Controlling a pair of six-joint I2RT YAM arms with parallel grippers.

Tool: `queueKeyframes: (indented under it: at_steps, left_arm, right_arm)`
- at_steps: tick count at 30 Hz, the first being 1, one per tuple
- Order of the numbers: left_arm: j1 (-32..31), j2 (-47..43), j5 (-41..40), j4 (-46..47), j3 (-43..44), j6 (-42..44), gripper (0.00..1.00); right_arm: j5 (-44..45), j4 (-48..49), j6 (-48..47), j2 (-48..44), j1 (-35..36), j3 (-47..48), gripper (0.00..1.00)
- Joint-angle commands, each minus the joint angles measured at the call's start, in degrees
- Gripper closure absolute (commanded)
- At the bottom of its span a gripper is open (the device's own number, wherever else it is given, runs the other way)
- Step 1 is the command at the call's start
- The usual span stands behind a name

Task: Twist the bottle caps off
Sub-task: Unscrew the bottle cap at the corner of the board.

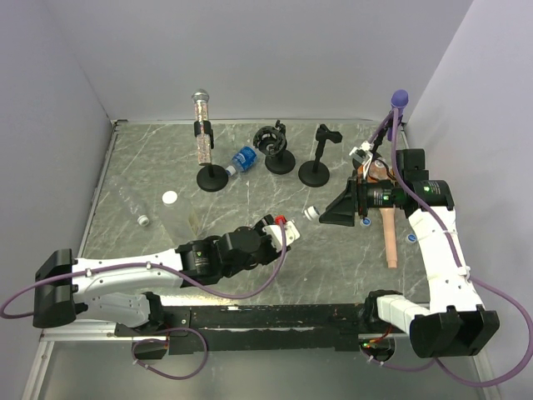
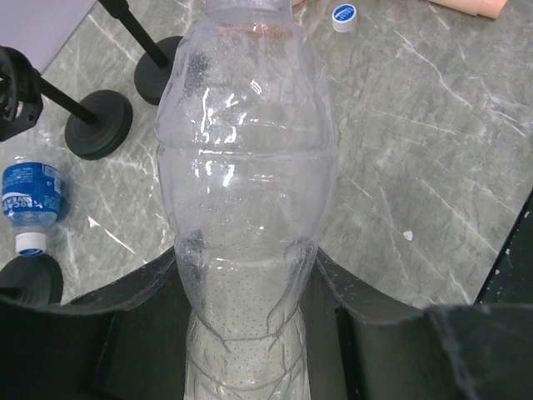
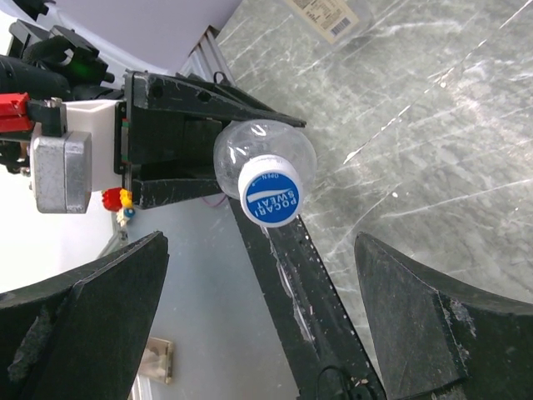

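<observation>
My left gripper is shut on the body of a clear, label-free bottle, holding it level above the table with the neck pointing right. The bottle's blue-and-white cap is on the neck and faces the right wrist camera. My right gripper stands wide open just short of that cap; its fingers flank the cap without touching it. A blue-labelled bottle lies capped near the black stands. Another clear bottle lies at the left.
Three black round-based stands line the back; one holds a glitter microphone. A purple microphone and a peach handle lie by the right arm. A loose cap sits at right, another ahead of the held bottle.
</observation>
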Motion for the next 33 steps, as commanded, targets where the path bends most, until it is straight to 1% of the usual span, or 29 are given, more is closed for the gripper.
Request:
queueKeyframes:
  at_steps: [1, 14, 22, 28, 32, 33]
  left_arm:
    - [-0.8, 0.0, -2.1, 3.5, 2.2, 1.2, 0.79]
    - [-1.0, 0.5, -2.2, 4.1, 2.2, 1.8, 0.79]
    - [-1.1, 1.2, -1.6, 4.7, 2.7, 2.1, 0.79]
    - [-1.1, 2.8, -0.6, 4.3, 3.7, 2.3, 0.79]
    - [-1.1, 3.3, -0.1, 4.7, 4.0, 2.3, 0.79]
    - [-1.1, 3.4, 0.0, 4.6, 4.2, 2.4, 0.79]
  right_arm:
    - [-0.8, -2.9, -1.9, 0.9, -0.4, 1.7, 0.01]
    - [-1.5, -4.4, -2.3, 2.2, -0.4, 2.0, 0.02]
    - [-1.7, -4.1, -1.6, 4.1, -0.4, 2.3, 0.06]
    - [-2.3, -3.4, -0.7, 5.8, 0.5, 3.8, 0.18]
    - [-2.3, -3.1, -0.2, 6.6, 1.4, 3.9, 0.29]
    - [-2.4, -3.0, -0.1, 6.6, 1.4, 3.9, 0.33]
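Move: The cap of the bottle held in the left gripper lies just in front of the open right fingers: some 3 cm to the right hand's left, about 1 cm ahead and 1 cm lower. A loose blue cap is on the table roughly 8 cm ahead, 13 cm right and 27 cm below the right hand; the tan cylinder lies about 4 cm ahead, 20 cm right, equally low. From the left hand, the held bottle's cap is about 6 cm right, 3 cm ahead and 5 cm above. Lower the right gripper about 1.5 cm, then ease it forward about 1 cm around the cap, rolling it a few degrees so its top tips forward; late on, start closing the wide-open fingers on the cap from either side, stopping short of a grip. Keep the left grip on the bottle and bring its cap about 1 cm right, in between the right fingers. ##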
